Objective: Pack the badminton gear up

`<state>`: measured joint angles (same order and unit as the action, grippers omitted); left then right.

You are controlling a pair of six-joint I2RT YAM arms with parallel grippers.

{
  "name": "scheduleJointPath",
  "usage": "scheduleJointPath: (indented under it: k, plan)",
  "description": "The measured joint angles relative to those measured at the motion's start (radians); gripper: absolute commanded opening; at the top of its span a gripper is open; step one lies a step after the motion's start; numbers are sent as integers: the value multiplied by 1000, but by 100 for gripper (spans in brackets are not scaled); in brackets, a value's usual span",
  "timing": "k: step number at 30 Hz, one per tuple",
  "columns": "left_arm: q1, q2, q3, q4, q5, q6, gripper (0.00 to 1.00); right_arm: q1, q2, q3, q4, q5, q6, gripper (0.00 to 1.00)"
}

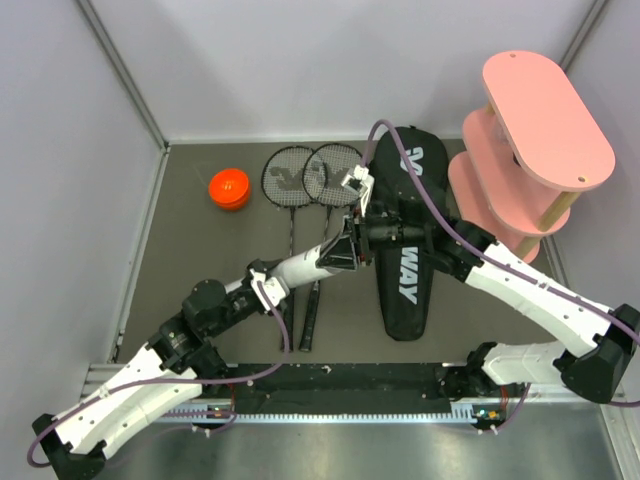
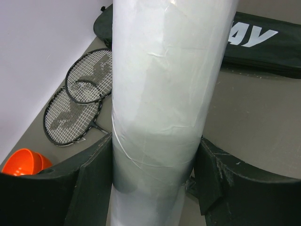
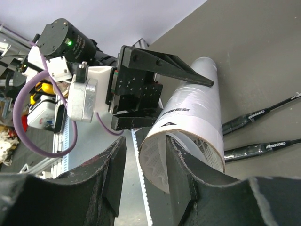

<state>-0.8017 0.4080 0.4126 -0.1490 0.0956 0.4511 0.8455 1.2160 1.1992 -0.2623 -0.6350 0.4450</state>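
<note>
My left gripper is shut on the long white tube and holds it off the table. In the right wrist view the tube's open end faces the camera, with a white shuttlecock skirt inside. My right gripper is open at that mouth: one finger reaches into the tube, the other stays outside, clear of the wall. Both grippers meet mid-table. The orange bowls lie at the back left. Two black rackets lie beside them. The black bag lies to the right.
The pink tiered shelf stands at the back right, close to the bag. Grey walls close in the left and the back. The racket handles run toward the near edge under my left arm.
</note>
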Motion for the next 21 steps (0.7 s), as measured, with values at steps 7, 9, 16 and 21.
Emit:
scheduleJointPath:
  k: [7,9,16,21]
  plan:
    - [0,0,0,0,-11,-3,0,3,-1,0,-10,41,-9,45]
    - [0,0,0,0,-27,-5,0,3,-3,0,-11,48,-11,47]
    - [0,120,41,-13,-183,-23,0,-20,-3,0,-16,137,-16,59]
    - [0,222,74,-50,-251,-33,0,-67,-20,-30,-14,240,-16,61]
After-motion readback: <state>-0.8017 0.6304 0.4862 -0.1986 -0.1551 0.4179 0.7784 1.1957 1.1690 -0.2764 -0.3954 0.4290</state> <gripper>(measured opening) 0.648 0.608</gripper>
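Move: Askew in the tube's mouth, the clear lid sits about 3 cm ahead of the right hand, 2 cm to its left and 2 cm lower. The nearer racket's grip lies on the table some 25 cm below that hand, 8 cm left and 4 cm back; the black bag's middle is roughly 20 cm ahead and 24 cm right. From the left hand, still gripping the tube, the lid is about 12 cm right, 6 cm ahead and 8 cm higher. Spreading its fingers from under half open to well open, the right hand leaves the lid and the tube's mouth, going about 6 cm forward, then also a little to the right, while turning clockwise. The left hand keeps its grip on the tube and carries it some 4 cm forward, 3 cm down and slightly left, swinging about 15 degrees counter-clockwise. ##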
